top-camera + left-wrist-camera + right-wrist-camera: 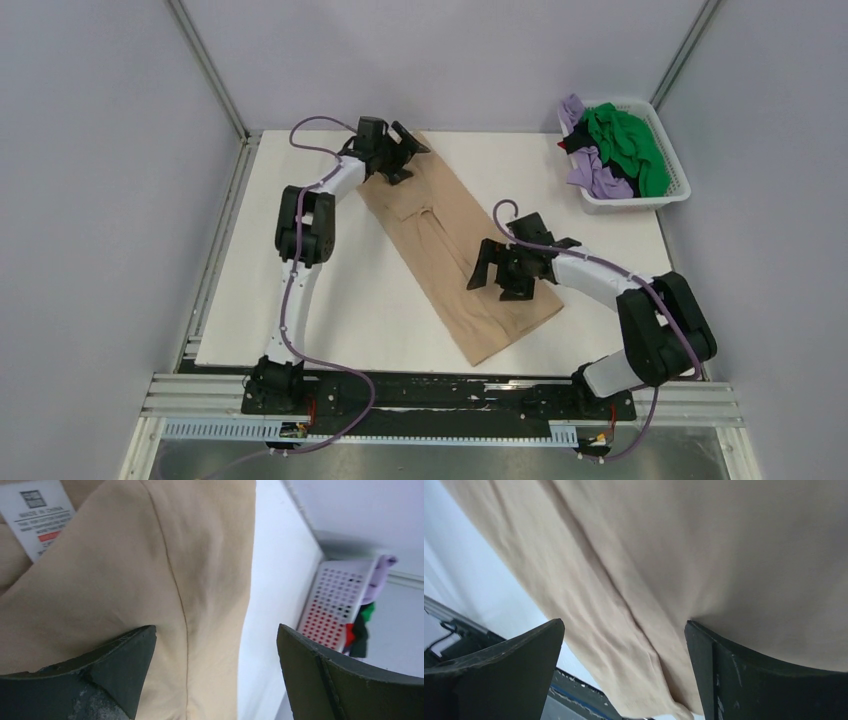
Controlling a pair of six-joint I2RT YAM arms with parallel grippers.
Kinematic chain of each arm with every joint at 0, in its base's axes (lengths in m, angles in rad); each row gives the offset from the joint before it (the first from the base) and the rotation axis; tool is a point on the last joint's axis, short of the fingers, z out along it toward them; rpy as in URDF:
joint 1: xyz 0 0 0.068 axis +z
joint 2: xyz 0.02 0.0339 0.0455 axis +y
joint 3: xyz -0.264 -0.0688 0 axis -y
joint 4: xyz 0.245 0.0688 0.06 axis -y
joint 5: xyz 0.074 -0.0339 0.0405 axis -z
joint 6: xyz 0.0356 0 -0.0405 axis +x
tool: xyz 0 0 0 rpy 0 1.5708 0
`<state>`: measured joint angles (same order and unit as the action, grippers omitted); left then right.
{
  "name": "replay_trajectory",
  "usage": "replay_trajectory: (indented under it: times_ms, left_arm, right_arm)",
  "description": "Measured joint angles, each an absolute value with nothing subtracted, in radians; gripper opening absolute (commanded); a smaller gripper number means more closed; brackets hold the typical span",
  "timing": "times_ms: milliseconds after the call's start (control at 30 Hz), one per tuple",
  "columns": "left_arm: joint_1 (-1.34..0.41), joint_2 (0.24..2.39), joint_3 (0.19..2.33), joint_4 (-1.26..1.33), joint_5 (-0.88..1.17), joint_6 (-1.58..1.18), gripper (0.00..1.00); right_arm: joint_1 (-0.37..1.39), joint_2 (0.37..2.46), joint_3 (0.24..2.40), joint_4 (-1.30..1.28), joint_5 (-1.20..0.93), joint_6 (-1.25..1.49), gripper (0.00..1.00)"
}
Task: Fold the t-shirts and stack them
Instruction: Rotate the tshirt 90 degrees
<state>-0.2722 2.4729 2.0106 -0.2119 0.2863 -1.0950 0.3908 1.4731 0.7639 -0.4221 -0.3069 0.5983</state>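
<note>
A tan t-shirt (pixel 440 250) lies folded into a long strip, running diagonally across the white table. My left gripper (pixel 410 155) hovers open over its far end. In the left wrist view the gripper (pixel 215 635) straddles the cloth's (pixel 150 570) right edge, near a white care label (pixel 35 515). My right gripper (pixel 492 280) stands open over the strip's near half. The right wrist view shows this gripper (pixel 624 627) with tan cloth (pixel 724 555) just beneath and nothing pinched. Green (pixel 625 140) and lilac (pixel 590 178) t-shirts lie bunched in the basket.
A white lattice basket (pixel 640 203) stands at the table's far right corner and also shows in the left wrist view (pixel 335 600). The white tabletop (pixel 330 300) ends at a metal rail (pixel 450 395) near the arm bases. Grey walls enclose three sides.
</note>
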Motion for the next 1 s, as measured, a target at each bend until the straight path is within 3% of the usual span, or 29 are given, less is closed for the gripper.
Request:
replay_trajectory:
  times_ms: [233, 467, 767, 867, 1000]
  left_arm:
    - [-0.287, 2.761, 2.359, -0.026, 0.406, -1.276, 1.00]
    - [-0.345, 2.999, 2.619, 0.272, 0.336, -1.446, 1.00]
    - [-0.374, 2.971, 2.568, 0.347, 0.310, -1.356, 1.00]
    - [-0.377, 2.880, 2.495, 0.241, 0.347, -1.258, 1.00]
    - [-0.382, 2.618, 2.247, 0.139, 0.390, -1.133, 1.00]
  right_arm:
    - [0.586, 1.598, 0.869, -0.403, -0.353, 0.592, 1.00]
    - [0.675, 1.703, 0.984, -0.392, -0.372, 0.583, 1.00]
    - [0.686, 1.657, 1.050, -0.461, -0.252, 0.562, 1.00]
    - [0.677, 1.530, 1.028, -0.473, -0.179, 0.564, 1.00]
    - [0.601, 1.318, 0.941, -0.465, -0.092, 0.572, 1.00]
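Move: The folded t-shirt lies flat and slantwise under both open grippers. Its middle is some 26 cm back and 11 cm to the right of the left hand, about 3 cm lower. From the right hand its middle is about 8 cm ahead, 8 cm left and 2 cm below, with the near end about 15 cm back and 5 cm right. The laundry basket stands level with the left hand, roughly 53 cm to its right. Keep both grippers open and down on the t-shirt. Swing the left one right about 10 cm and forward 8 cm, fingers tipping up, while the right one drags the near part left about 11 cm, turning some 20 degrees counter-clockwise. Then lift both off, drawing the left one back, the right one back rightward and slightly forward. ##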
